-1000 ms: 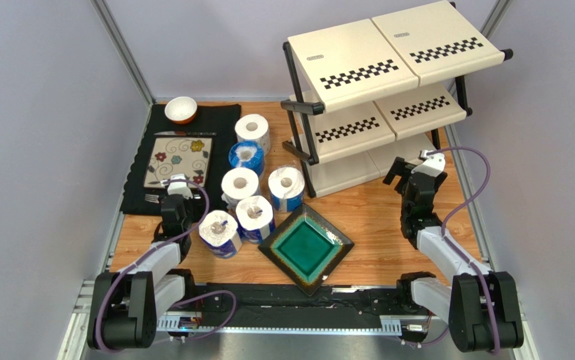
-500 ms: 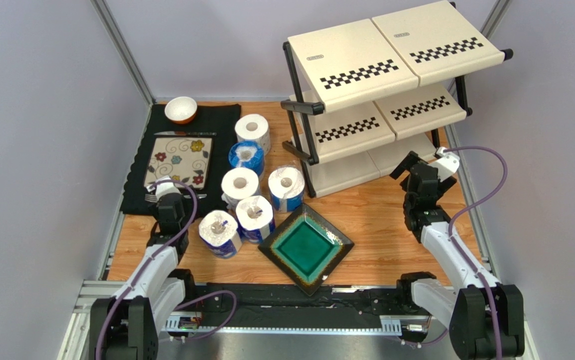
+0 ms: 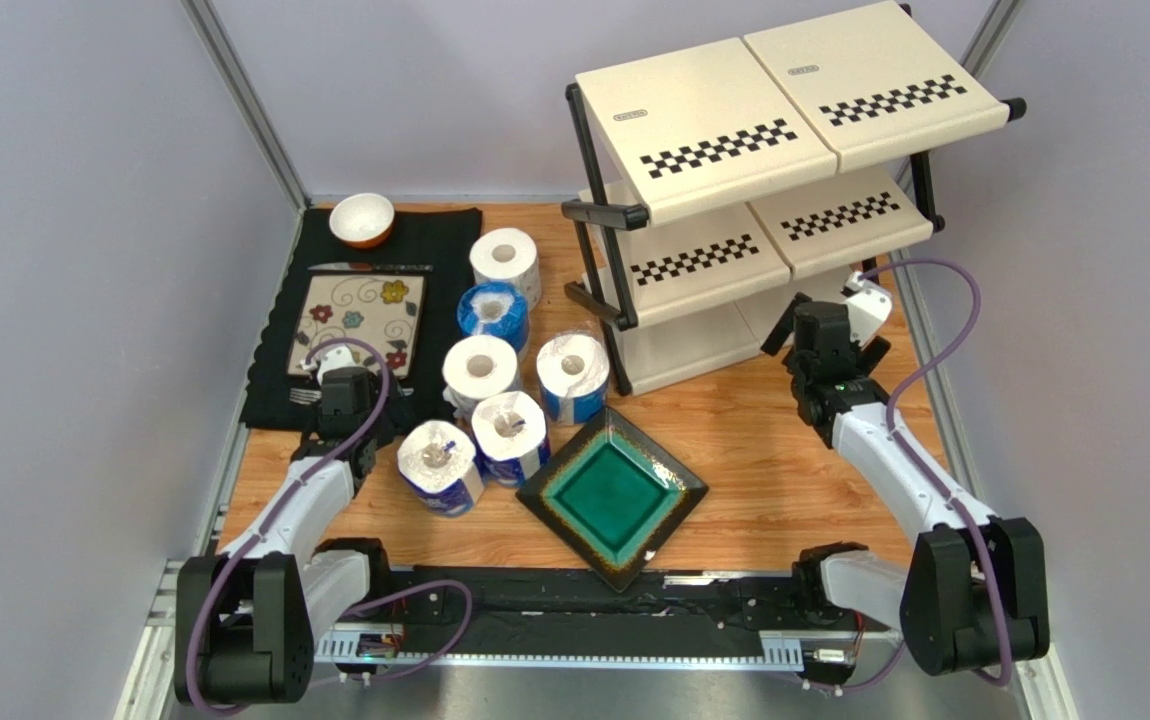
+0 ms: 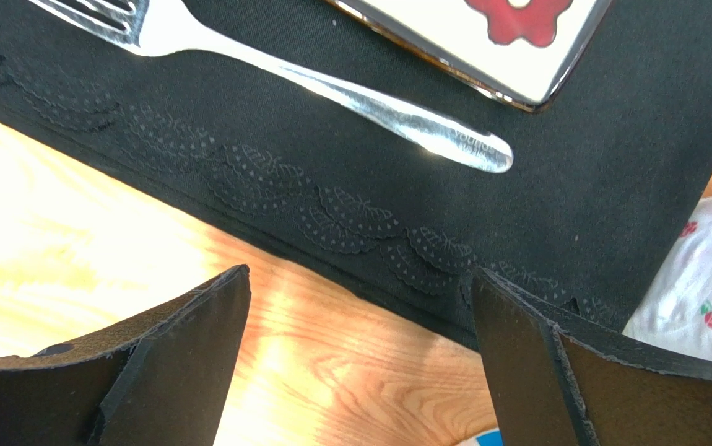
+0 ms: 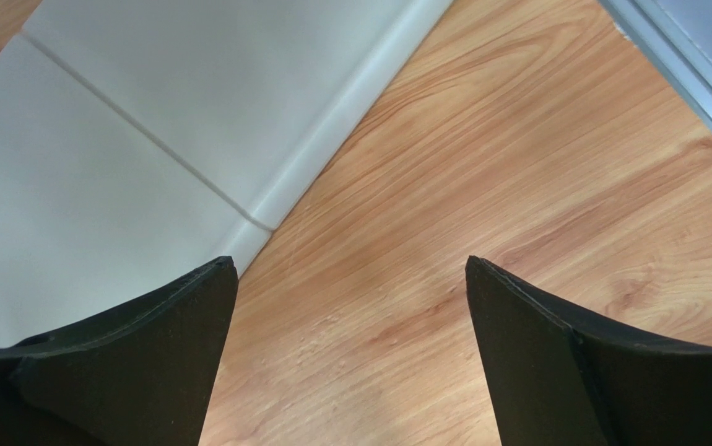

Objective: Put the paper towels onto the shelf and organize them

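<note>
Several paper towels stand in a cluster left of centre, some in blue-and-white wrappers, some plain white. The cream shelf with checkered strips stands at the back right, with nothing on its tiers. My left gripper hangs open over the placemat's near edge, just left of the nearest roll. In the left wrist view the gripper holds nothing, and a printed white roll shows at the right. My right gripper is open by the shelf's lowest tier, and between its jaws there is only wood.
A green square plate lies near the front centre. The black placemat carries a flowered plate, a fork and a white bowl. A metal rail runs along the table's right edge.
The right gripper has turned a little but stayed in place by the shelf's lowest tier. The left arm has shifted slightly by the placemat's edge. Both grippers stay open and hold nothing.
</note>
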`<state>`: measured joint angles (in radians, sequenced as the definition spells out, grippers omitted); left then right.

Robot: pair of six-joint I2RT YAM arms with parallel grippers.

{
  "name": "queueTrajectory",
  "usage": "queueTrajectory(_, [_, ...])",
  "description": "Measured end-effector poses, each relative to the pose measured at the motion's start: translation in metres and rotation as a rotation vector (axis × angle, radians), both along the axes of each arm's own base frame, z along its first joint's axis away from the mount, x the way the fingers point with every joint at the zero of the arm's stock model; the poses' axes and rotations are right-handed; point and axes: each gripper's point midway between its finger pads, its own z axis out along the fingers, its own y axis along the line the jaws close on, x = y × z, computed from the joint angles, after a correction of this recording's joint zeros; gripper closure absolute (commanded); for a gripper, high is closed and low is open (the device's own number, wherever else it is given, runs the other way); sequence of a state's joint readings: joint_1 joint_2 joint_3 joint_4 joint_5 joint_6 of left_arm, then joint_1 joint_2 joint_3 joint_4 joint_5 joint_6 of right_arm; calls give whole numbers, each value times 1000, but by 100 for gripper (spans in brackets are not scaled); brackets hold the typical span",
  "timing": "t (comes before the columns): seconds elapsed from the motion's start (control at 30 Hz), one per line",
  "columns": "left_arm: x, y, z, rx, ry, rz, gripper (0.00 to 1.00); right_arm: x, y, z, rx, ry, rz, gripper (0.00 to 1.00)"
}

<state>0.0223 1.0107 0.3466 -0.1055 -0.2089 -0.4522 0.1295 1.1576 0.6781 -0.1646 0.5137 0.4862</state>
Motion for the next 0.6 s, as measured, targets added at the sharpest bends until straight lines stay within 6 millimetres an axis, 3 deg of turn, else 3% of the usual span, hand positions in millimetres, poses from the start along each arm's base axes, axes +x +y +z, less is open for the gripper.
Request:
queueTrajectory(0.23, [-4, 0, 5, -6, -10, 15, 4, -16, 65, 6, -37, 35, 174, 3])
queueTrajectory(0.53, [-4, 1, 13, -6, -39, 20, 4, -49, 135, 33, -37, -1, 364, 5])
queueTrajectory(0.6, [-5, 1, 12, -9, -34, 21, 4, -61, 164, 40, -70, -8, 455, 4])
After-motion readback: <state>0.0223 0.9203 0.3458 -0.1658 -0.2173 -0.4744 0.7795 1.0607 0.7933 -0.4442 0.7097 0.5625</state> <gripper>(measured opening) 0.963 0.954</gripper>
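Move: From the right gripper, the paper towel roll nearest the shelf stands about 39 cm to the left, 5 cm back and some 6 cm lower. The roll just left of it is 15 cm beyond it and 1 cm nearer. The green plate lies about 33 cm left of the right gripper and 23 cm back; the middle of the bottom shelf's front edge is 8 cm left, 3 cm ahead. From the left gripper, that same nearest roll is about 38 cm right, 2 cm ahead and 3 cm higher. Swing the empty right gripper left across the front of the shelf towards the paper towel roll beside it, some 16 cm, drawing it back about 6 cm and letting it rise a little on the way. Turn the hand roughly 25 degrees counter-clockwise as it goes, fingers kept wide open and touching nothing. ##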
